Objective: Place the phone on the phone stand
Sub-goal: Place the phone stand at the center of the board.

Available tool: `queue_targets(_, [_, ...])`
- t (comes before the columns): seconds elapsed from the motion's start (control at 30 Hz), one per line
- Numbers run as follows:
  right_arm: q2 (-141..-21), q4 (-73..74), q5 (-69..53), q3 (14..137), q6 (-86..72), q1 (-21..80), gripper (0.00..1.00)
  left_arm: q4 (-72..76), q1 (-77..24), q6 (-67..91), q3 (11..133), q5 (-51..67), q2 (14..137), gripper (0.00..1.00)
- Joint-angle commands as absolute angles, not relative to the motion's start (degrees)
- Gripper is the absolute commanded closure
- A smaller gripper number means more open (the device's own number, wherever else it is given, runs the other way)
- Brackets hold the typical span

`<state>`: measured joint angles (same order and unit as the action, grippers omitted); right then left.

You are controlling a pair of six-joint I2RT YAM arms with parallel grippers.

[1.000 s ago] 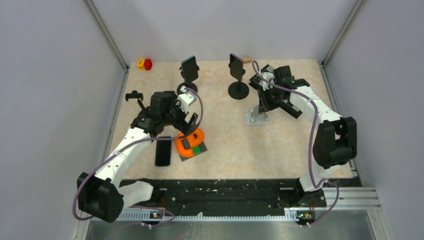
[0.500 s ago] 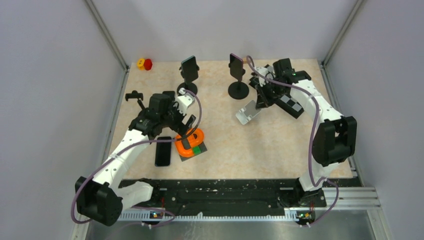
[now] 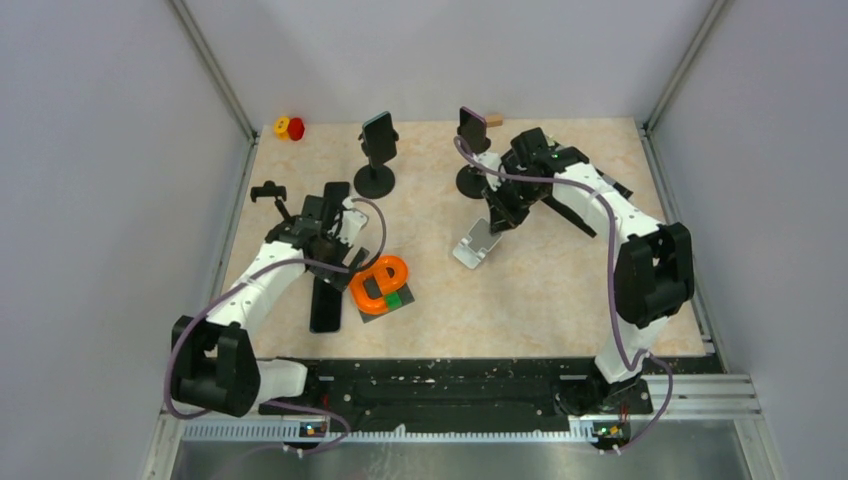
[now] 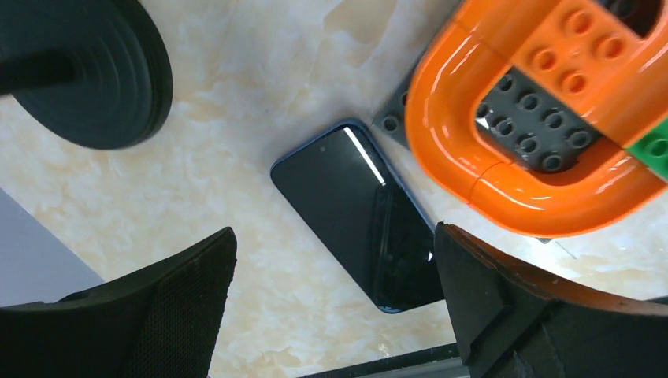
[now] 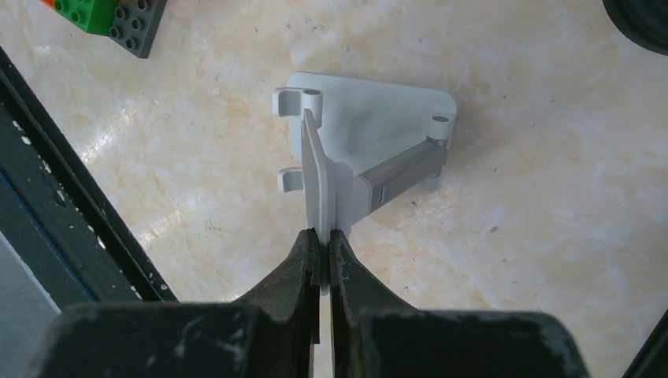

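Note:
The phone (image 3: 326, 303) is a black slab lying flat on the table at the left, also seen in the left wrist view (image 4: 362, 213). My left gripper (image 3: 345, 250) (image 4: 335, 236) hangs open just above its far end, touching nothing. The phone stand (image 3: 478, 243) is pale grey, with a flat base, two small hooks and a hinged arm. My right gripper (image 3: 497, 218) (image 5: 323, 236) is shut on the upright plate of the phone stand (image 5: 370, 134). Whether the base rests on the table I cannot tell.
An orange closed-loop piece (image 3: 380, 285) (image 4: 504, 157) on a grey studded plate lies right beside the phone. Two black round-based holders (image 3: 378, 150) (image 3: 475, 150) stand at the back. A small black clamp (image 3: 268, 193) and a red-and-yellow object (image 3: 290, 127) are far left. A black rail (image 3: 450, 385) runs along the near edge.
My right gripper closed on the phone stand and carried it left and nearer, toward the table's middle. My left gripper shifted slightly left over the phone, staying open.

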<state>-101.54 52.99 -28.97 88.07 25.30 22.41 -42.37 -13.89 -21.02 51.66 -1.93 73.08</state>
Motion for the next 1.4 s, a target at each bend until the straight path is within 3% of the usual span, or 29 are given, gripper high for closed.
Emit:
queue_targets(0.0, [-101.17, 50.28, -29.01, 87.65, 27.59, 23.21, 1.0, -43.56, -10.51, -20.22, 50.3, -4.35, 74.32, 0.01])
queue_targets(0.43, [-103.71, 53.83, -27.2, 90.52, 32.21, 24.4, 0.95, -40.28, -2.37, -16.28, 50.43, 1.87, 82.87, 0.01])
queue_targets(0.7, [-106.42, 60.72, -27.75, 97.6, 35.9, 24.68, 1.0, -40.9, -1.76, -15.67, 52.86, 4.76, 87.79, 0.01])
queue_targets(1.07, [-112.69, 74.72, -31.54, 108.39, 42.67, 24.94, 1.0, -41.52, -1.77, -16.23, 53.08, 6.05, 87.3, 0.01])
queue_targets(1.37, [-118.1, 75.22, -31.21, 108.43, 44.22, 26.86, 1.0, -40.35, -1.75, -16.07, 52.25, 5.19, 86.89, 0.01])
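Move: The right hand holds the phone stand above its spot at the centre of the board, which lies about 13 cm below, 4 cm back and 4 cm left; a stand with a phone rises some 14 cm ahead and 5 cm left. The empty left hand has the near phone about 6 cm back, 5 cm left and 8 cm below; the orange track lies 2 cm back and 8 cm right. Right turns the held phone stand some 15 degrees counter-clockwise, dipping last; left, open, sinks 6 cm towards the near phone. ##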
